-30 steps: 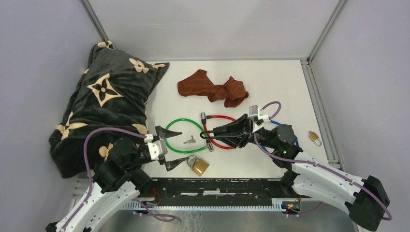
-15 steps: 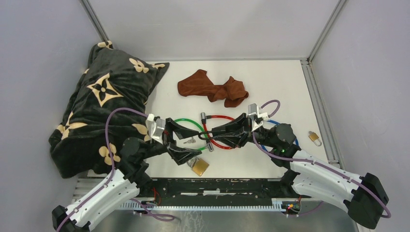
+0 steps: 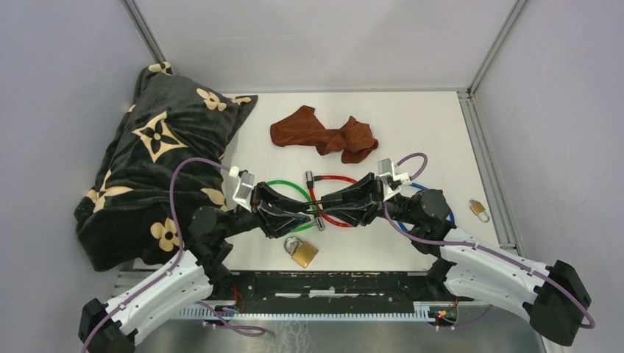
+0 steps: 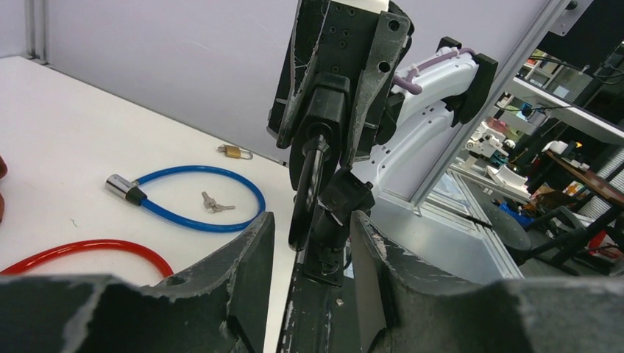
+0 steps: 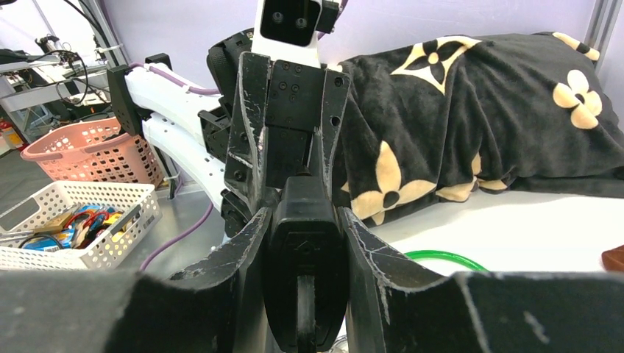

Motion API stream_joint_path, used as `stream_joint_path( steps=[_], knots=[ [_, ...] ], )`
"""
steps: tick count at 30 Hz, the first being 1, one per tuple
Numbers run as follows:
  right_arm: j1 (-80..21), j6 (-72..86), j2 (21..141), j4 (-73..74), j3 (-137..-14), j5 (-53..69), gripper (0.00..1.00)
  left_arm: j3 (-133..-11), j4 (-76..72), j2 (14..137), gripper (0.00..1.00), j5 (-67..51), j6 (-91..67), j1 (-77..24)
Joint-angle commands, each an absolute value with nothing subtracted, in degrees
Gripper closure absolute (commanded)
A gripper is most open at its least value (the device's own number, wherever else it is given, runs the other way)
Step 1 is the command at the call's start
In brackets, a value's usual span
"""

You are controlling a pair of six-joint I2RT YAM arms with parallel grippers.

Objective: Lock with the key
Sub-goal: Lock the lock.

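My right gripper [image 3: 322, 209] [image 5: 304, 217] is shut on a black lock [image 5: 304, 257], held up off the table and pointing left. In the left wrist view the lock [image 4: 327, 110] faces me, with its dark shackle loop [image 4: 304, 184] hanging below. My left gripper [image 3: 305, 215] [image 4: 312, 220] has come tip to tip with the right one. Its fingers [image 4: 250, 257] stand apart on either side of the lock's lower end, and a gap shows on the left side. The key is hidden under my left gripper in the top view.
Green [image 3: 283, 185], red [image 3: 340, 179] and blue [image 4: 199, 220] cable locks lie on the table, with small keys [image 4: 215, 202] inside the blue loop. A brass padlock [image 3: 302, 252] sits near the front edge and a smaller one [image 3: 479, 209] at the right. A brown cloth [image 3: 324, 134] and a black blanket [image 3: 162, 147] lie behind.
My left arm swung right and forward over the green loop, covering the key that lay there. Its fingers narrowed from wide open. The right gripper stayed put with the lock.
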State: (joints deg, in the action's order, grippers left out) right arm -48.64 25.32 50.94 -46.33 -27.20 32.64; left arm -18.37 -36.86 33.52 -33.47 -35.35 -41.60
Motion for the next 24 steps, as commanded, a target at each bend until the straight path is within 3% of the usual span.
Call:
stream_joint_path(
  steps=[1,3,7,19,24],
  knots=[
    [-49.1,26.3,51.2,-54.7,-31.3,32.9,1.00,-20.1,-39.9,34.8,0.57,-33.2,-37.0,-42.0],
    [-49.0,26.5,51.4,-54.8,-31.1,32.9,1.00,-20.4,-40.2,34.9,0.77,-32.0,-37.0,-42.1],
    [-49.0,26.1,51.3,-53.8,-30.0,33.2,1.00,-21.0,-41.6,34.1,0.98,-31.5,-35.1,-42.0],
    [-52.2,24.6,57.0,-52.6,-29.8,35.2,1.00,-22.4,-40.7,35.4,0.98,-25.5,-19.7,-42.3],
    [-52.2,24.0,57.8,-52.1,-30.0,36.6,1.00,-23.2,-39.8,36.0,0.98,-26.3,-21.1,-42.3]
  ],
)
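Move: The black lock's shackle sticks out between my left fingertips, its middle about 2 cm to the right of my left hand and level with it. The lock body, which my right hand holds, is some 6 cm to its right. The gold padlock lies on the table some 25 cm below and about 3 cm back, 2 cm left. From my right hand the shackle is about 5 cm to the left, straight ahead 0, level. I shut my half-open left fingers on the end of the black shackle and pinch it, barely moving that hand. Then, keeping the pinch, I ease my left hand about 1.5 cm forward and roll it some 10 degrees, its top tipping back. Meanwhile my right hand keeps its grip on the lock body and brings it about 1 cm left, towards my left hand. ##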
